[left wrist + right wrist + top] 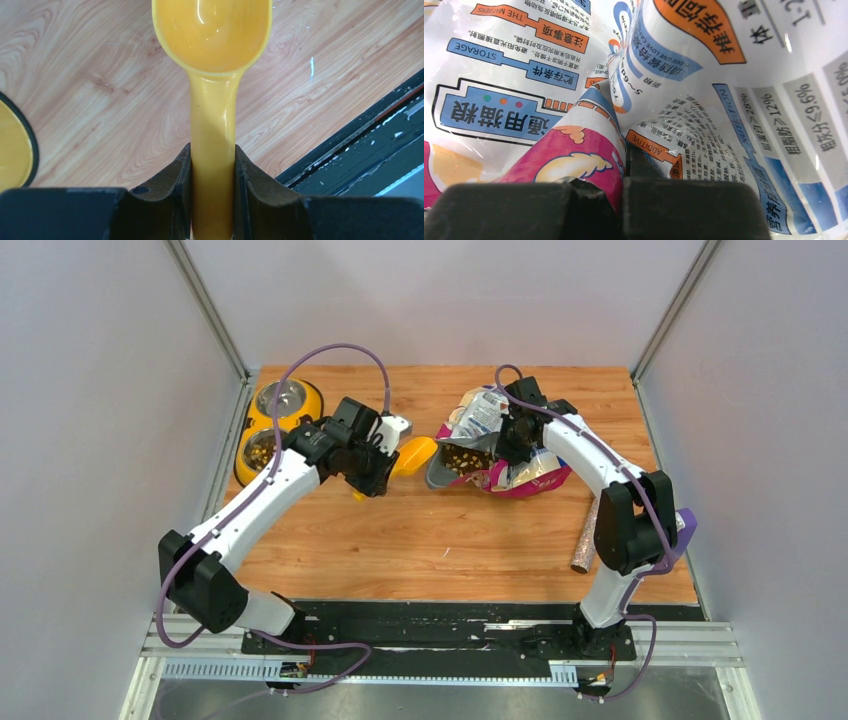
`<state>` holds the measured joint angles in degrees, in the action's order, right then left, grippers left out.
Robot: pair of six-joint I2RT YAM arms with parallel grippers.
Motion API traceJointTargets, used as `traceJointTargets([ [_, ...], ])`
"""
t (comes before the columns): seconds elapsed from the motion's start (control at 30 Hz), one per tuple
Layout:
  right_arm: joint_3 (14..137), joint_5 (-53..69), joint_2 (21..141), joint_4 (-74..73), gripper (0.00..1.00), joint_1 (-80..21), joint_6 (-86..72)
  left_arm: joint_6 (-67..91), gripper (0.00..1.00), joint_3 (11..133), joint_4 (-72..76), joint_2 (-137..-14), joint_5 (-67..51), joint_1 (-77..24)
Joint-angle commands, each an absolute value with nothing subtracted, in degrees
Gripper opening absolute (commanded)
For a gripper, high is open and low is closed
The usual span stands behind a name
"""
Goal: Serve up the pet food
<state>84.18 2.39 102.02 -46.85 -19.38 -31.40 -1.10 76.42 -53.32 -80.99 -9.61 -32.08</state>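
Observation:
The pet food bag [505, 455], glossy pink, blue and white, lies open at the table's centre right, with brown kibble [462, 457] showing in its mouth. My right gripper [516, 436] is shut on a fold of the bag [589, 145], which fills the right wrist view. My left gripper [380, 462] is shut on the handle of a yellow scoop [212, 125]. The scoop's bowl [416, 453] hangs just left of the bag's mouth and looks empty in the left wrist view. A yellow double bowl [248, 425] sits at the far left, and its near dish [262, 450] holds some kibble.
A slim speckled tube [585, 535] lies on the wood near the right arm. Grey walls close in the table on the left, back and right. A black rail [450, 625] runs along the near edge; it also shows in the left wrist view as a dark strip [370, 150].

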Motion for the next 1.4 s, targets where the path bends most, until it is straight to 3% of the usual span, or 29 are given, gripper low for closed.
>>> traceJointTargets([
  [0.0,85.83,1.33,102.63,-44.31,0.0,-19.9,-31.36,-8.04,0.0,80.61,-53.6,-79.31,-10.22,-33.9],
  [0.33,86.12,0.25,102.33,-43.9,0.0,-21.15,-30.16,-9.32,0.0,82.31,-54.6,-76.01,-10.08,-35.47],
  [0.57,84.94,-1.83,100.22,-41.72,0.0,-23.09,-27.74,-9.62,0.0,83.7,-57.15,-80.79,-9.37,-38.09],
  [0.93,83.0,-1.01,96.22,-35.8,0.0,-28.56,-19.84,-11.65,0.0,77.48,-56.04,-80.85,-7.46,-38.32],
  [1.37,75.39,-0.97,92.84,-33.84,0.0,-32.87,-21.44,-7.12,0.0,83.89,-54.85,-97.88,-3.5,-38.34],
])
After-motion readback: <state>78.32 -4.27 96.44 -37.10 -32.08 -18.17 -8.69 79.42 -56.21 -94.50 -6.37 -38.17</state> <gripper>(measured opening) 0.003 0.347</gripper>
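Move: Beyond the scoop held in the left hand, the open bag mouth lies about 17 cm to that hand's right, 8 cm ahead and some 12 cm lower; the near pet bowl, already with food in it, is about 25 cm to its left, 11 cm ahead and 15 cm below. From the right hand, shut on the bag's film, the scoop head is some 20 cm left, 4 cm back and 5 cm higher, and the mouth about 10 cm left, level ahead, 4 cm below. Keeping its grip on the scoop handle, the left hand lifts about 4 cm, then sinks some 10 cm to bring the scoop head down to the near-left edge of the bag mouth, swinging slightly clockwise. The right hand keeps the film pinched and, slowly then faster, draws the bag about 6 cm left and a little back towards the scoop, turning some 20 degrees counter-clockwise. ##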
